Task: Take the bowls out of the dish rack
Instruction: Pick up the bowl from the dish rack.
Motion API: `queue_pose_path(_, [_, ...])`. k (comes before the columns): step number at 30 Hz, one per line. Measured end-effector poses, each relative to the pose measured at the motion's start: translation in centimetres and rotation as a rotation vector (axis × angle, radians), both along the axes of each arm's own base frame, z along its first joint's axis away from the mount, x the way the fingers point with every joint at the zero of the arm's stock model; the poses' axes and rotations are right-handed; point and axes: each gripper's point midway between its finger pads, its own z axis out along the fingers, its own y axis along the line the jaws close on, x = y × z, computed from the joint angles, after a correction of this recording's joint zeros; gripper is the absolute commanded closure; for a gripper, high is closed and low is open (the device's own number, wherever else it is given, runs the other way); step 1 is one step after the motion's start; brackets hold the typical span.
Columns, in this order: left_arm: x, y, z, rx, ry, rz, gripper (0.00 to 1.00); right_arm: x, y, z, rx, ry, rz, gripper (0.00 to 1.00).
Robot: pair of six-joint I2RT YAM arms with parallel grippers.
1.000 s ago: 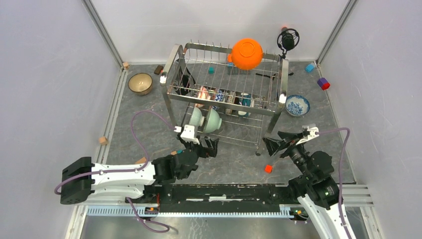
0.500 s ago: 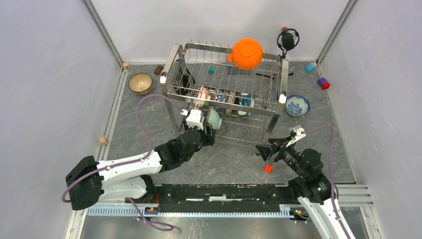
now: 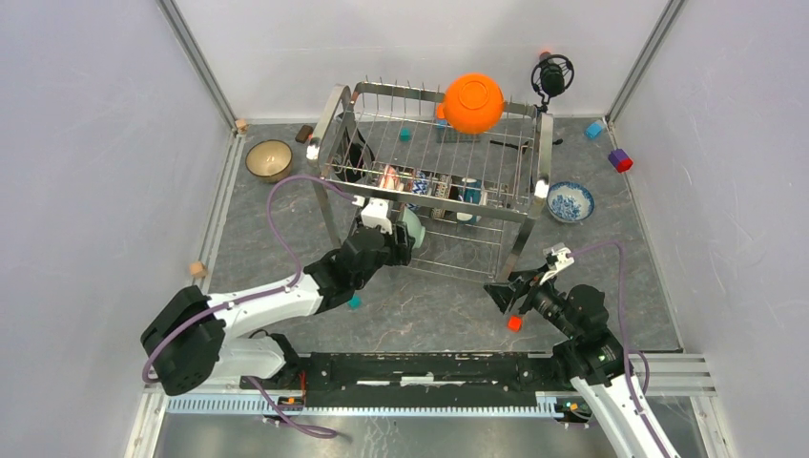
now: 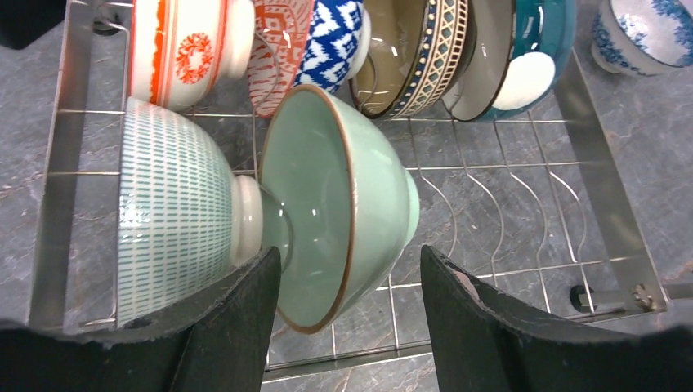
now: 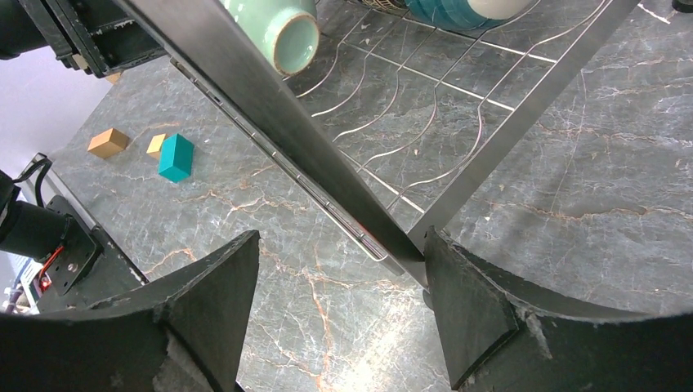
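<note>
The dish rack [image 3: 496,211] stands mid-table with an orange bowl [image 3: 473,102] on its top tier. A row of patterned bowls [image 3: 429,183] stands on edge behind the front rail. On the lower tier a pale green bowl [image 4: 327,196] stands on edge against a striped bowl [image 4: 167,196]. My left gripper [image 4: 351,318] is open, its jaws either side of the green bowl's lower rim. The right finger is clear of the bowl. My right gripper [image 5: 339,302] is open over bare table, its right finger beside the rack's front right leg [image 5: 507,139].
A brown-gold bowl [image 3: 269,159] sits on the table left of the rack and a blue-and-white bowl [image 3: 570,201] sits to its right. A black microphone [image 3: 551,74] stands behind. Small blocks lie about: orange-red [image 3: 514,322], teal [image 3: 354,301], purple [image 3: 620,159].
My left arm has reached forward into the lower tier and its jaws have narrowed around the green bowl. My right gripper has moved left toward the rack's leg.
</note>
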Motion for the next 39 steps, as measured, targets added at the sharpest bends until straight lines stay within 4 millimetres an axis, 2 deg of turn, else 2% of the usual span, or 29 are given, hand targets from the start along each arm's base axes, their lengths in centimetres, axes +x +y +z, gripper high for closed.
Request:
queue_pose_path(8, [0.2,-1.2,0.5,-0.054,0.001,-0.067,0.39,0.0,0.1,0.0,0.003,-0.006,0.005,0.22])
queue_pose_path(17, [0.5,-1.3,0.7,-0.081,0.01,-0.1,0.51,-0.2,0.4,0.2,0.01,-0.012,0.026,0.23])
queue_pose_path(27, [1.2,-1.7,0.2,-0.093,-0.001,-0.096,0.55,-0.2,0.4,0.2,0.01,-0.012,0.026,0.24])
queue_pose_path(33, [1.2,-1.6,-0.2,-0.106,-0.012,-0.099,0.71,-0.2,0.4,0.2,0.009,-0.011,0.026,0.24])
queue_pose_path(39, [1.2,-1.9,0.4,-0.149,-0.044,-0.12,0.83,-0.3,0.6,0.2,0.015,-0.007,0.035,0.24])
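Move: The green bowl stands on edge in the lower rack, its middle about 6 cm ahead of my left hand, 2 cm right and 3 cm lower, with the near rim already between my open fingers. The dotted bowl is about 5 cm ahead and 5 cm left; beyond the green bowl, the red-and-blue bowl is some 14 cm ahead and 3 cm right. From my right hand, the green bowl lies about 14 cm ahead and 17 cm left. I ease my left hand about 2 cm to the right, then a centimetre forward, turning it some 10 degrees clockwise with its left side dipping. Meanwhile I close its fingers on the green bowl's near wall, one inside and one outside, until they pinch it, the grip firming at the end. My right hand stays open at the rack's right front leg. ##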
